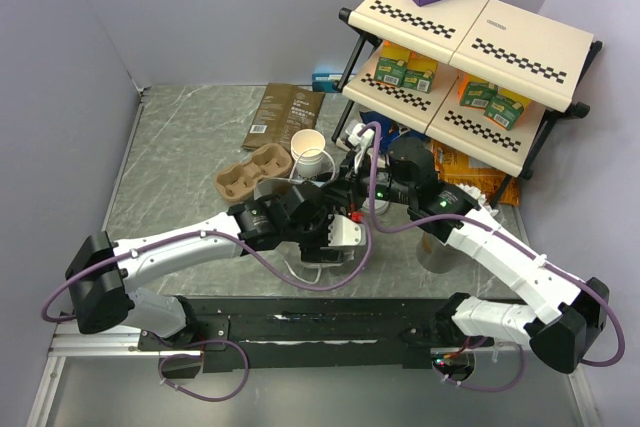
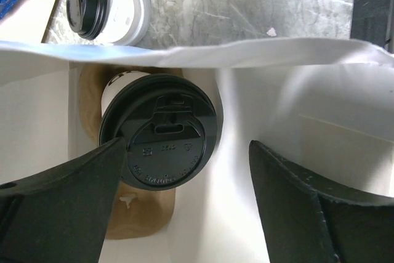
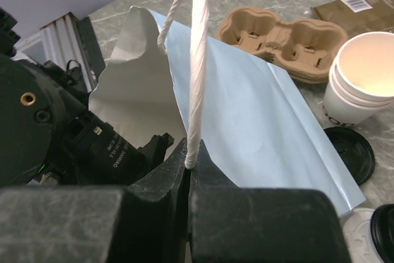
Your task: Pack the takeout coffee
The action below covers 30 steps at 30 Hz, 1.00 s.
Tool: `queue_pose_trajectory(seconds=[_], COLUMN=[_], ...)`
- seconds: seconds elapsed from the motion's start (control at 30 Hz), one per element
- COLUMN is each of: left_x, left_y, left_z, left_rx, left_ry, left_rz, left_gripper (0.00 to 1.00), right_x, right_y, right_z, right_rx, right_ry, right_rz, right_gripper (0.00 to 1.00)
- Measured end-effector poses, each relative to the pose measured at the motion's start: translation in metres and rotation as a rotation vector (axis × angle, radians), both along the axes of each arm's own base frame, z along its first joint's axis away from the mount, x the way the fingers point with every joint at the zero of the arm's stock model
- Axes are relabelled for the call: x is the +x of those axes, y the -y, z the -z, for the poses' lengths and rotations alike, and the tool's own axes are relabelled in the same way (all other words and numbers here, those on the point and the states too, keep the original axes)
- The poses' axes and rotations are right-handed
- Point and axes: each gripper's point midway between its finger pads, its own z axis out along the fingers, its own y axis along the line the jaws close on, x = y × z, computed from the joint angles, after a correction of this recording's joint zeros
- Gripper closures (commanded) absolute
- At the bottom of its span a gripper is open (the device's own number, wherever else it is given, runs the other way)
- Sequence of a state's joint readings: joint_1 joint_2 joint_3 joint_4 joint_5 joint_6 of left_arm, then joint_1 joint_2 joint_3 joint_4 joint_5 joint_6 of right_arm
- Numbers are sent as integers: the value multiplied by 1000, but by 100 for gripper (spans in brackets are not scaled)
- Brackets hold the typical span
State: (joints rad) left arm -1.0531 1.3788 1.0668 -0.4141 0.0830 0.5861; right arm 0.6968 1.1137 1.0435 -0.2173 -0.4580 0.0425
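Note:
A takeout coffee cup (image 2: 157, 133), white with a black lid, stands inside the white paper bag (image 2: 277, 72) on a brown carrier (image 2: 132, 217). My left gripper (image 2: 188, 146) hangs over it inside the bag and is open. Its left finger (image 2: 68, 201) is at the lid's edge, and its right finger (image 2: 308, 201) is well clear of the cup. Another lidded cup (image 2: 86, 1) is outside the bag on the table. My right gripper (image 3: 189, 167) is shut on the bag's white twisted handle (image 3: 197, 60) and holds that side of the bag (image 3: 258, 127) up.
A brown pulp carrier (image 3: 283, 35) and a stack of open white cups (image 3: 363, 84) stand behind the bag. A loose black lid (image 3: 351, 152) lies beside them, and a dark coffee pouch (image 1: 283, 115) lies further back. A checkered shelf (image 1: 470, 37) with boxes stands at the back right.

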Motion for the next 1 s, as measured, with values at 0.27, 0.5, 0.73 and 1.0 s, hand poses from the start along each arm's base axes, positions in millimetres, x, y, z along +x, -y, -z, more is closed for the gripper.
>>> queue_pose_trajectory(seconds=[0.27,0.5,0.73,1.0], left_x=[-5,7,13,25], left_y=[1,12,14,16], left_z=[-6,-35,-31,-11], left_rx=[-42,-150,-147,-98], left_ry=[-28,46,92,140], left_rz=[10,-1,9,9], left_gripper=[64,66,73,79], right_x=[-2,-3,-3,1], right_y=[1,7,7,11], right_z=[2,14,15,16], right_rx=[-2,-42,-45,-48], right_ry=[-19,-52,-54,-54], right_rz=[-4,9,12,28], right_gripper=[100,100,100,100])
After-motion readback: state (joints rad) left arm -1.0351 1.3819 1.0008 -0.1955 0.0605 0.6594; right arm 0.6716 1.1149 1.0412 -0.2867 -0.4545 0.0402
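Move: The lidded coffee cup in the bag has its middle about 3 cm ahead of the open left gripper, 5 cm to its right and 6 cm below. From that gripper the paper cup stack is some 19 cm ahead, 2 cm left and 8 cm down; the white lid on the table is about 12 cm ahead, 14 cm right and 15 cm down. From the right gripper, shut on the bag handle, the lidded cup is level fore and aft, 2 cm right and 19 cm below. Draw the left gripper's wide-open fingers most of the way together while lifting it about 3.5 cm above the lidded cup, tipping the fingertips up some 10 degrees; then ease it forward and down about 2.5 cm each, just inside the bag's rim. Keep the right gripper shut on the handle and let it sink 1.5 cm, drifting slightly right. ##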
